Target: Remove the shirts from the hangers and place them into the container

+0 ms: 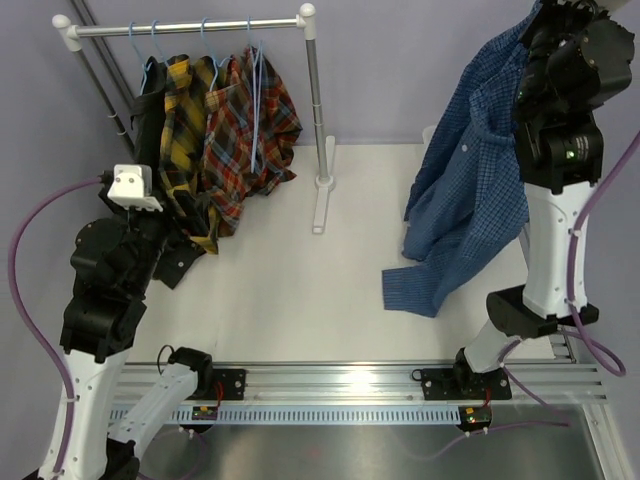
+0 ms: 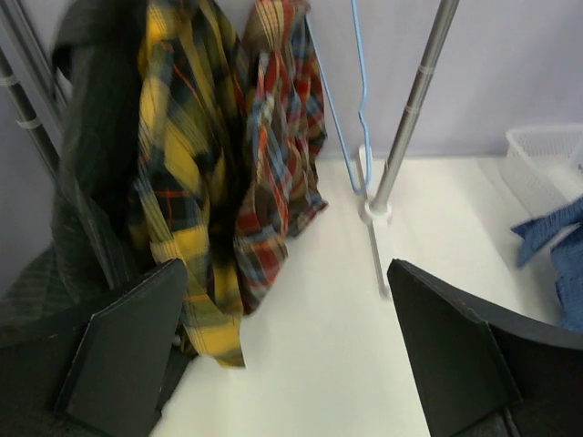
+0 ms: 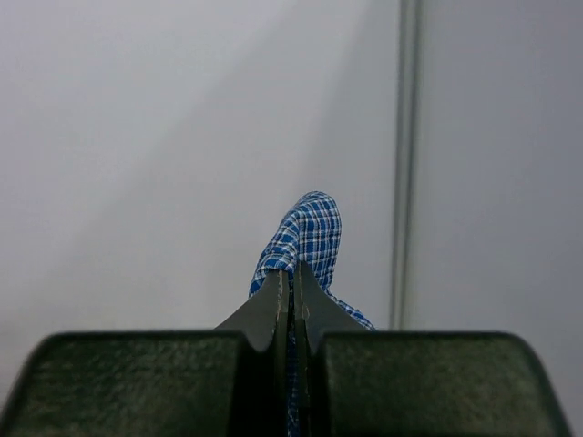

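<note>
My right gripper (image 3: 293,278) is shut on a fold of the blue small-check shirt (image 3: 310,228). That shirt (image 1: 470,190) hangs from it high at the right, its lower end resting on the table. On the rail at the far left hang a black shirt (image 1: 150,110), a yellow-black plaid shirt (image 1: 185,130) and a red plaid shirt (image 1: 245,130), on light-blue hangers (image 1: 205,45). One bare hanger (image 2: 360,100) hangs beside the red plaid shirt (image 2: 282,137). My left gripper (image 2: 282,273) stands open, at mid-height, just in front of the yellow-black shirt (image 2: 187,182), holding nothing. The white container (image 2: 547,159) shows at the far right.
The rail (image 1: 190,28) rests on a metal post (image 1: 315,110) with a white foot (image 1: 320,205) on the table. A slanted pole (image 2: 36,146) runs along the black shirt's left side. A metal track (image 1: 330,385) runs along the near edge.
</note>
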Robot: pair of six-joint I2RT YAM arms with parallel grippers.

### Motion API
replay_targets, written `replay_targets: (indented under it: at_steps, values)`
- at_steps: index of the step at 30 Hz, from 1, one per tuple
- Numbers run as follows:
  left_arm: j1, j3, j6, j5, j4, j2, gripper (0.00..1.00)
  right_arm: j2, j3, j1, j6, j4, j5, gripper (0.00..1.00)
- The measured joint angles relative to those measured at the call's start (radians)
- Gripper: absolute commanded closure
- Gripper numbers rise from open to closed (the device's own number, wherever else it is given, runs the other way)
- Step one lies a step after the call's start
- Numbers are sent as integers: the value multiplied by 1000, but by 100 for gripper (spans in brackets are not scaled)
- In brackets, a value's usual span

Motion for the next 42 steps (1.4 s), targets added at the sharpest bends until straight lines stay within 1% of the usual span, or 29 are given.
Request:
replay_targets:
  at_steps: [3, 5, 10, 12, 16, 20, 23, 26, 27, 29, 30, 31, 34, 35, 37, 38, 40, 42]
  values:
    - [0, -24, -16, 23, -32, 2, 1, 84, 48, -64, -41, 60, 6, 100]
    - [0, -43, -31, 43, -40, 2, 1, 120, 45, -101, -42, 69, 2, 100]
    - [0, -92, -56, 96, -48, 0, 1, 158, -56, -189, 32, 9, -57, 100]
    - [-6, -111, -60, 106, -50, -4, 1, 154, -129, -214, 76, -15, -74, 100]
    - [-23, -149, -63, 114, -60, -22, 1, 119, -365, -243, 193, -48, -109, 100]
    - [-26, -159, -76, 124, -71, -32, 1, 113, -568, -275, 345, -124, -158, 100]
    - [-27, -159, -83, 124, -70, -31, 1, 118, -716, -325, 463, -178, -220, 100]
    - [-27, -159, -90, 124, -70, -23, 1, 152, -797, -368, 547, -228, -280, 100]
    - [-27, -159, -90, 124, -70, -19, 1, 171, -811, -381, 570, -245, -297, 98]
    - [-27, -159, -92, 124, -70, -9, 1, 219, -822, -408, 613, -275, -338, 89]
    - [-27, -159, -93, 124, -70, -3, 1, 245, -822, -418, 631, -285, -357, 81]
    - [-27, -159, -94, 124, -70, 1, 1, 270, -822, -430, 645, -292, -383, 64]
    - [-27, -159, -97, 124, -70, 9, 1, 336, -821, -452, 660, -312, -444, 33]
    - [-27, -159, -98, 124, -70, 10, 1, 351, -816, -458, 655, -324, -458, 19]
    - [-27, -159, -98, 124, -70, 11, 1, 359, -813, -462, 647, -340, -478, 10]
    - [-27, -159, -97, 124, -70, 11, 1, 349, -812, -462, 642, -341, -489, 1]
    - [-27, -159, -97, 124, -70, 11, 1, 311, -822, -460, 639, -332, -500, 0]
    - [-27, -158, -96, 124, -70, 11, 1, 225, -854, -460, 642, -312, -500, 1]
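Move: From the right hand, which holds the blue shirt high up, the container lies about 10 cm ahead, 9 cm to the right and 61 cm below; the shirt's lower end hangs near the table, roughly 18 cm back, 8 cm left and 65 cm down. The rack's right foot is some 40 cm left of the container. From the empty left hand, the red plaid shirt hangs about 28 cm ahead and 4 cm right, its middle 13 cm lower; the container is roughly 24 cm ahead, 63 cm right and 37 cm below. Forward and a little right, then steeply down, the right hand swings the held shirt over the container, sinking about 55 cm while its fingers tip from pointing up to steeply down. Near the bottom it opens wide, lets go of the shirt and rises 5 cm. The left hand, still open and empty, sinks some 9 cm in front of the hanging shirts, drifting right and tipping down. ##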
